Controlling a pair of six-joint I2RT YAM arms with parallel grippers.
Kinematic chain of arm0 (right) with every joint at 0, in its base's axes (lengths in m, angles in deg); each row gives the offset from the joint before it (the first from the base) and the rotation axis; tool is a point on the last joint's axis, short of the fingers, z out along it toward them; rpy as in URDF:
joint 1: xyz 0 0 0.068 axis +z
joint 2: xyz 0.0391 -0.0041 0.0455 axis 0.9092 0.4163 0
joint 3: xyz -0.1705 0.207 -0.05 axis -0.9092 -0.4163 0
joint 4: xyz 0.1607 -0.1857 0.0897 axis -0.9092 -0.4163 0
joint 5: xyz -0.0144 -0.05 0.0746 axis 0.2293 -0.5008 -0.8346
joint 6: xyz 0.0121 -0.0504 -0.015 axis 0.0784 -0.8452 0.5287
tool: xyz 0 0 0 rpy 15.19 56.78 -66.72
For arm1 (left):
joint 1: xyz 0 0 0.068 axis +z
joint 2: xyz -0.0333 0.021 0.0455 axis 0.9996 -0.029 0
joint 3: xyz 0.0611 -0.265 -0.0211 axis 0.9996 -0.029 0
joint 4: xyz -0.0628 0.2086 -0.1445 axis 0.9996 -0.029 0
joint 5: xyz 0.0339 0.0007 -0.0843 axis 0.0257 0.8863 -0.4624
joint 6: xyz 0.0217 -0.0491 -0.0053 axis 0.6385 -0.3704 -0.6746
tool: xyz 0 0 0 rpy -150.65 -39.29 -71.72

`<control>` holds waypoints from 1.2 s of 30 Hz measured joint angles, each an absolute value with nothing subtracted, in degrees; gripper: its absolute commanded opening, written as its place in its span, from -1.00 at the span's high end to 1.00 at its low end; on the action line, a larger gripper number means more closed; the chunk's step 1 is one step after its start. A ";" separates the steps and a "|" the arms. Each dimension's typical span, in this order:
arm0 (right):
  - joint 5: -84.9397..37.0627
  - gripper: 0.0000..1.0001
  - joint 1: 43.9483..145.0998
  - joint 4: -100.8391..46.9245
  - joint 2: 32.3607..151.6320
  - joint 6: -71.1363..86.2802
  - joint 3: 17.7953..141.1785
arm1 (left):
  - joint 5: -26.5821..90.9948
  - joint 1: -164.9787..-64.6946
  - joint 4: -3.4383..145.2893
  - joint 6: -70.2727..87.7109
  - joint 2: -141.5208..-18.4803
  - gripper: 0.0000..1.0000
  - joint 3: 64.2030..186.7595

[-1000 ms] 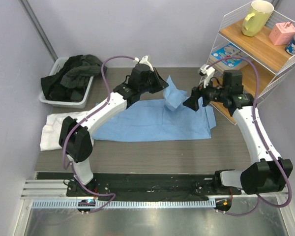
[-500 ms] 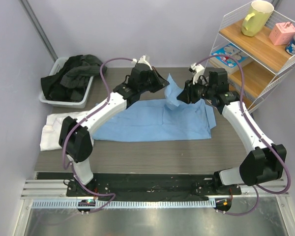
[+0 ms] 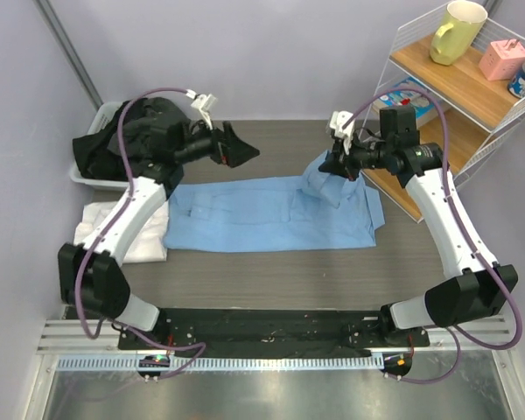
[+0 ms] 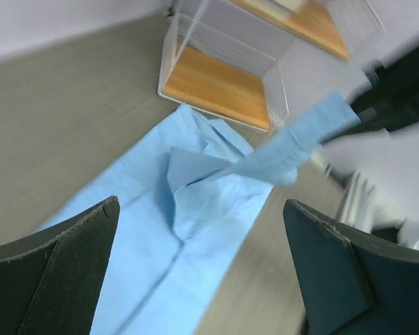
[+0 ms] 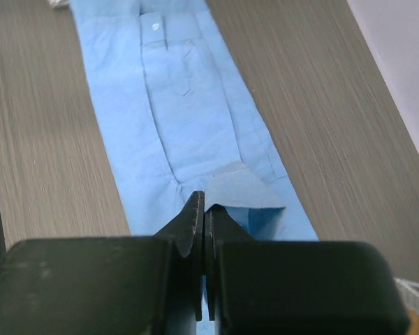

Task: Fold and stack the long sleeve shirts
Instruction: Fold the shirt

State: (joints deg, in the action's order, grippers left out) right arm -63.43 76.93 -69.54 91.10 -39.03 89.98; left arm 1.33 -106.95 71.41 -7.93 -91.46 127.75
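Note:
The light blue long sleeve shirt (image 3: 262,219) lies spread across the middle of the table, folded cloth showing in the left wrist view (image 4: 174,230). A white shirt (image 3: 92,229) lies at the left, partly under the left arm. My right gripper (image 3: 334,166) is shut on a raised fold of the blue shirt (image 5: 241,192) near its right end; in the right wrist view the gripper (image 5: 204,209) has its jaws pressed together. My left gripper (image 3: 245,149) hangs open above the back left of the table, clear of the cloth, and its own view (image 4: 202,279) shows nothing between its fingers.
A grey bin (image 3: 94,179) of dark clothes stands at the back left. A wire shelf with wooden boards (image 3: 455,122) stands at the right, close behind my right gripper, carrying a yellow mug (image 3: 458,31) and a pink box (image 3: 505,59). The shelf (image 4: 216,84) also shows beyond the shirt.
My left gripper let go of the raised blue cloth, opened and swung back to the left. My right gripper moved in and shut on that cloth, which now sits lower.

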 measured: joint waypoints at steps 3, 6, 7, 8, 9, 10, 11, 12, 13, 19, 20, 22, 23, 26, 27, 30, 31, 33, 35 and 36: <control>-65.95 0.97 77.01 -75.55 92.26 -48.56 91.40 | -7.54 -106.03 67.35 10.54 -86.13 -0.99 128.58; -66.54 0.98 78.02 -80.12 92.82 -56.85 91.31 | -14.21 -107.43 62.23 27.26 -82.46 -1.00 129.12; -66.54 0.98 78.59 -80.95 92.82 -58.90 91.16 | -15.85 -107.80 60.70 31.57 -81.76 -0.99 129.12; -66.51 0.97 79.48 -81.63 92.69 -61.20 90.88 | -17.20 -108.06 59.35 35.11 -81.41 -1.00 129.12; -66.45 0.98 80.75 -81.71 92.37 -63.36 90.22 | -18.12 -108.15 58.30 37.88 -81.48 -1.00 129.12; -66.43 0.97 81.49 -81.85 92.15 -64.45 89.72 | -18.71 -108.22 57.29 40.07 -82.00 -1.00 129.12; -66.36 0.98 82.39 -81.85 91.84 -65.85 89.02 | -19.13 -108.72 56.66 41.60 -82.85 -1.00 129.12; -66.25 0.97 83.31 -81.80 91.53 -67.12 88.34 | -18.97 -109.20 56.02 42.67 -83.90 -1.00 129.12; -66.03 0.98 84.21 -81.78 91.19 -68.37 87.60 | -18.29 -109.94 55.87 43.48 -85.06 -1.00 128.99; -64.57 0.98 87.48 -81.87 90.00 -74.27 85.28 | -9.86 -120.35 64.79 43.19 -89.02 -1.00 121.45; -64.39 0.98 87.75 -81.87 90.00 -74.79 85.28 | -8.79 -121.90 66.04 43.17 -90.07 -0.99 121.32; -63.96 0.98 88.23 -81.82 90.00 -76.10 85.26 | -7.39 -124.32 68.66 43.17 -91.81 -1.00 121.34; -63.74 0.98 88.49 -81.76 89.90 -76.71 85.15 | -6.49 -125.22 70.06 43.19 -92.65 -1.00 121.34; -62.91 0.98 89.12 -81.71 89.00 -78.57 84.21 | -4.48 -126.64 73.68 43.35 -95.05 -0.99 121.71; -62.73 0.98 89.43 -81.67 88.52 -79.05 83.75 | -4.07 -126.99 74.60 43.50 -95.92 -0.97 121.98; -62.38 0.97 90.08 -81.76 87.34 -80.21 82.57 | -3.13 -127.84 76.66 44.18 -98.35 -0.50 122.70; -62.34 0.96 90.11 -81.74 87.14 -80.36 82.40 | -2.97 -128.13 77.09 44.51 -99.01 -0.33 122.70; -61.84 0.89 90.22 -81.50 86.92 -80.39 82.22 | -3.02 -128.63 77.68 44.24 -100.05 0.32 122.72; -60.87 0.75 90.02 -80.08 86.62 -79.69 81.63 | -3.19 -129.44 78.10 43.65 -100.69 0.61 122.74; -60.00 0.65 89.69 -78.83 86.38 -78.66 81.32 | -2.84 -129.83 78.47 43.28 -100.80 0.98 122.61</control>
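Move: Roughly 19 cm to the left hand's right, 5 cm nearer the base and 4 cm lower hangs the sleeve end, pinched in the right hand's shut fingers, so it sits about 4 cm under that hand and 1 cm to its left. The folded shirt body's middle lies some 28 cm below, about 7 cm back and 7 cm right of the left hand. From the right hand, the shelf's bottom board is about 8 cm ahead, 20 cm right and 22 cm down. Swinging back and slightly up first, the open left hand then travels about 14 cm right and dips to the sleeve end, its wrist rolling and its fingers turning clockwise to point right. There they close most of the way around the cloth just under the right fingertips. The right hand keeps its pinch while coming back, down and left to meet it, turning some 30 degrees counter-clockwise. ##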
